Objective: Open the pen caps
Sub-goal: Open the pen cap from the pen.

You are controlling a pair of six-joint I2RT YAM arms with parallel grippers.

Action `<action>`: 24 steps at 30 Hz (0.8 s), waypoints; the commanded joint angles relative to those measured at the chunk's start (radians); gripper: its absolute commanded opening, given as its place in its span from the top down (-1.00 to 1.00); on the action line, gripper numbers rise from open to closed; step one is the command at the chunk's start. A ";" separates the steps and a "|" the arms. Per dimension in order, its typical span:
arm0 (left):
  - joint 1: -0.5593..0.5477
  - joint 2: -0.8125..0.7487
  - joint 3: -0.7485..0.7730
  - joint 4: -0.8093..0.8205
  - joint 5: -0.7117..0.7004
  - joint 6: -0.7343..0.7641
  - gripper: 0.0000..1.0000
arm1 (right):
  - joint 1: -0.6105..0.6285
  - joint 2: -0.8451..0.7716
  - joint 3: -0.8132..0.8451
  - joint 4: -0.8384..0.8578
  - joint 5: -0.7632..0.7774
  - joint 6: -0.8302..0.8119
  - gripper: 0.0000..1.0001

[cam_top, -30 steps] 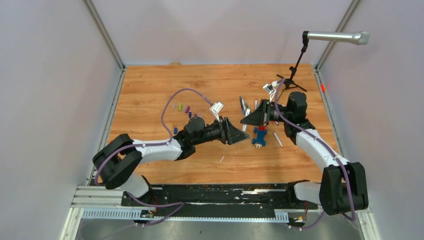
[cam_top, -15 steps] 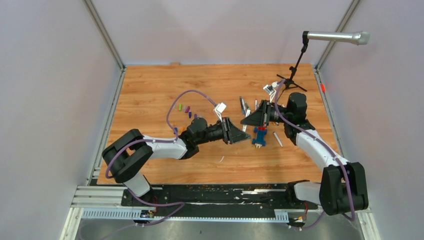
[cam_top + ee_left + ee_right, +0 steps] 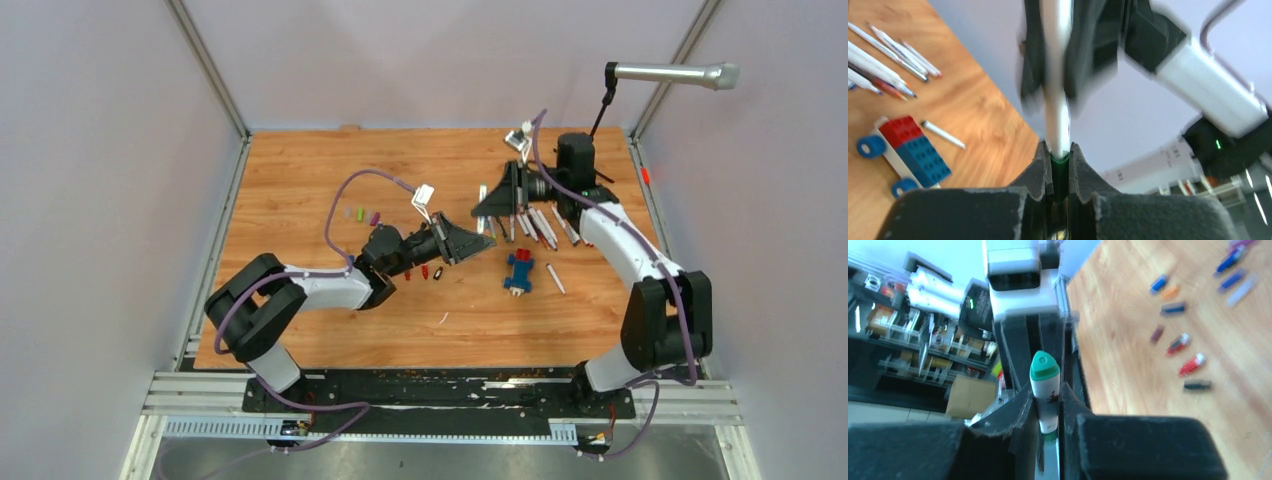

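My left gripper (image 3: 488,241) (image 3: 1060,150) is shut on a dark green pen cap (image 3: 1059,167) deep between its fingers. My right gripper (image 3: 478,211) (image 3: 1047,390), just beyond it, is shut on a white pen (image 3: 1045,395). The pen's green-tipped end pokes out bare past the fingers. In the left wrist view the white barrel (image 3: 1058,100) lines up right above the cap, and blur hides whether they touch. Loose pen caps lie on the wood: green (image 3: 349,213), purple (image 3: 374,217), red (image 3: 424,272) (image 3: 1192,364) and black (image 3: 439,272) (image 3: 1197,385).
Several uncapped pens (image 3: 540,225) (image 3: 883,75) lie in a row under the right arm. A blue-and-red block (image 3: 518,270) (image 3: 908,150) sits mid-table with one loose white barrel (image 3: 555,279) beside it. A microphone stand (image 3: 600,110) rises at the far right corner.
The left gripper has closed on the green cap. The right arm has risen a little with the pen, and the two grippers are still close together.
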 commanded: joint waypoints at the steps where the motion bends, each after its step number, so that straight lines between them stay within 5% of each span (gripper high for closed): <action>1: -0.069 -0.062 -0.091 -0.123 0.207 0.030 1.00 | -0.052 0.067 0.385 -0.044 0.153 -0.103 1.00; 6: -0.108 -0.120 -0.160 -0.185 0.198 0.075 1.00 | -0.052 0.104 0.505 -0.013 0.212 -0.047 1.00; 11: -0.115 -0.137 -0.219 -0.155 0.150 0.075 1.00 | -0.057 0.028 0.387 -0.044 0.193 -0.162 1.00; 16: -0.114 -0.275 -0.144 -0.572 -0.010 0.318 1.00 | -0.106 -0.134 0.158 -0.324 0.282 -0.625 1.00; 21: -0.114 -0.442 -0.048 -1.011 -0.368 0.523 1.00 | -0.263 -0.245 -0.007 -0.541 0.419 -0.892 1.00; 24: -0.114 -0.537 -0.045 -1.131 -0.579 0.576 1.00 | -0.339 -0.238 -0.054 -0.651 0.533 -1.018 1.00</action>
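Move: The white pen is held by both hands, its green cap still on in the left fingers and its body in the right fingers about 4 cm ahead of and 4 cm above the left hand. On the table some 20 cm below, the black cap lies roughly 8 cm left and 7 cm ahead of the left hand, and the toy car 9 cm right and 7 cm ahead. From the right hand, the green cap is 4 cm back and 4 cm below, and the pen row 13 cm right, 11 cm ahead and 21 cm below. The green cap, still pinched in the left fingers, is parted from the pen as the right hand jerks its body up and forward and the left goes back and down about 10 cm. The left then curves left and forward, rising slightly, fingertips tipping down about 30 degrees. The right drops some 16 cm and swings right and slightly back over the table towards the pen row, fingertips tilting down and turning clockwise, both grips kept. ##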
